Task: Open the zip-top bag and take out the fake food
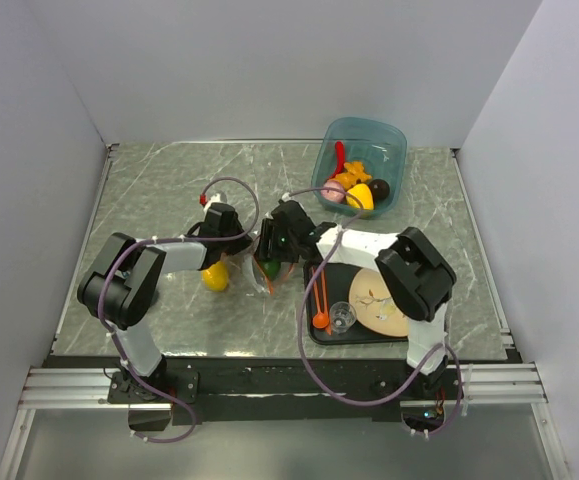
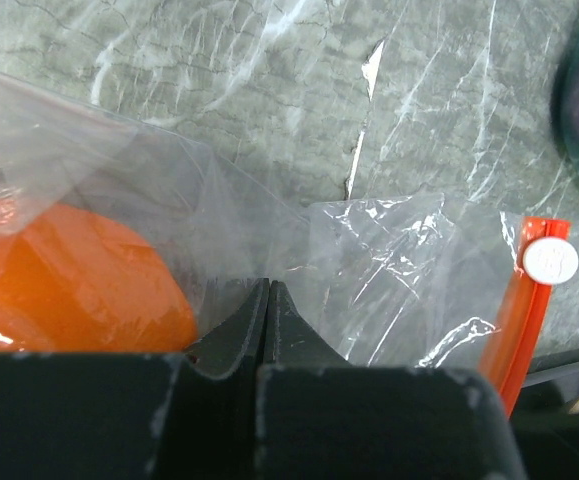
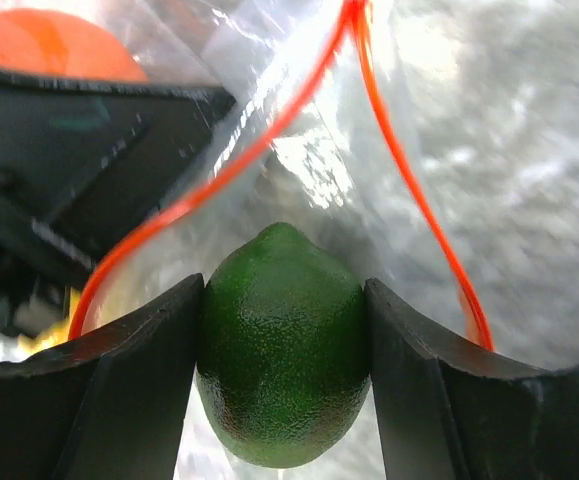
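The clear zip-top bag (image 1: 257, 262) lies between both grippers, and its orange-red zip strip (image 3: 269, 130) gapes open in the right wrist view. My left gripper (image 2: 267, 286) is shut on a fold of the bag's plastic (image 2: 389, 270), beside an orange fake food piece (image 2: 69, 285) still inside. At the bag's mouth, my right gripper (image 3: 284, 284) is shut on a green lime (image 3: 284, 350), with both fingers pressed against its sides. A yellow lemon (image 1: 215, 277) lies on the table under the left arm. The strip's white slider (image 2: 550, 260) sits at the bag's right edge.
A translucent blue tub (image 1: 387, 140) at the back right holds several toy foods. By the right arm's base, a black tray (image 1: 354, 335) carries a tan plate, a thin orange spoon and a small clear cup. White walls surround the marbled table (image 1: 169, 190).
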Controlling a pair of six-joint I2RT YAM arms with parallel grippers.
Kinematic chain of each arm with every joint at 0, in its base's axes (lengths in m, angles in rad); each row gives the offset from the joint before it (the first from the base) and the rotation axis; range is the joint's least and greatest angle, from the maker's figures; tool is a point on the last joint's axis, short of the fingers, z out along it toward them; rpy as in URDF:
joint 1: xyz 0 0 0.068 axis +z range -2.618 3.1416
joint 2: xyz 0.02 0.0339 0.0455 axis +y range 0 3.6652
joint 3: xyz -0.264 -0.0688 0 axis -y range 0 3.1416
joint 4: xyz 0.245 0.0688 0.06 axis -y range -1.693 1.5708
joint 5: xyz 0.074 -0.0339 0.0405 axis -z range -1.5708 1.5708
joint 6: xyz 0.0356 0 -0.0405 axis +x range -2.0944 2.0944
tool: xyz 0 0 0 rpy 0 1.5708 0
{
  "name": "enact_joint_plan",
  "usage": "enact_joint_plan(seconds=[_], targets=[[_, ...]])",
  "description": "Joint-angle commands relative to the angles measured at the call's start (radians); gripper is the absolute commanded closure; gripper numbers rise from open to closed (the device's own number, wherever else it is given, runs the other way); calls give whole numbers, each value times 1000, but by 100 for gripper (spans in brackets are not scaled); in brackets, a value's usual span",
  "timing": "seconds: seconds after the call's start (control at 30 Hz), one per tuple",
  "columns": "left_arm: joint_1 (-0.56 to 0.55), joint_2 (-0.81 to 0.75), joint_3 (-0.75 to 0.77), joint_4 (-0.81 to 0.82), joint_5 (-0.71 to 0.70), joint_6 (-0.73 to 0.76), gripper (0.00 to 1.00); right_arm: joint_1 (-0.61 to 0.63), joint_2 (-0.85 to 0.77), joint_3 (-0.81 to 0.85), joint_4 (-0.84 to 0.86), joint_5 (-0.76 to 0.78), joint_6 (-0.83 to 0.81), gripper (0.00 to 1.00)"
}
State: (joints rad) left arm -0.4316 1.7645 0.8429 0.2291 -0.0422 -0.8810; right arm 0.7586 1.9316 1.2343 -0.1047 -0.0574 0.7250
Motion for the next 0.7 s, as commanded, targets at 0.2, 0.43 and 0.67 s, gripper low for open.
enact_joint_plan(seconds=[0.2, 0.43, 0.67], targets=[[27, 15, -39, -97, -15, 8, 99, -34, -230, -48, -32, 56, -41, 60], [28, -13, -18, -111, 2, 33, 99, -131, -347, -102, -38, 18, -68, 60], [28, -59, 39, -168, 5, 54, 99, -375, -353, -4, -44, 8, -142, 57]])
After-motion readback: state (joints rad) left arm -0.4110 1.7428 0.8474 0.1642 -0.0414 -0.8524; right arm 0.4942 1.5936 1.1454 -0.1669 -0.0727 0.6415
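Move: The right hand holds the green fake food at the bag's orange-rimmed mouth; the blue bin lies about 25 cm ahead of it and 22 cm to its right, at roughly its height. The tray's orange spoon is some 11 cm right and 7 cm back, and the yellow food about 12 cm left and 2 cm back. From the left hand, which keeps the bag pinched, the bin is roughly 20 cm ahead and 27 cm right. Right hand lifts the held green food about 10 cm, then swings 10 cm right and forward towards the bin. ##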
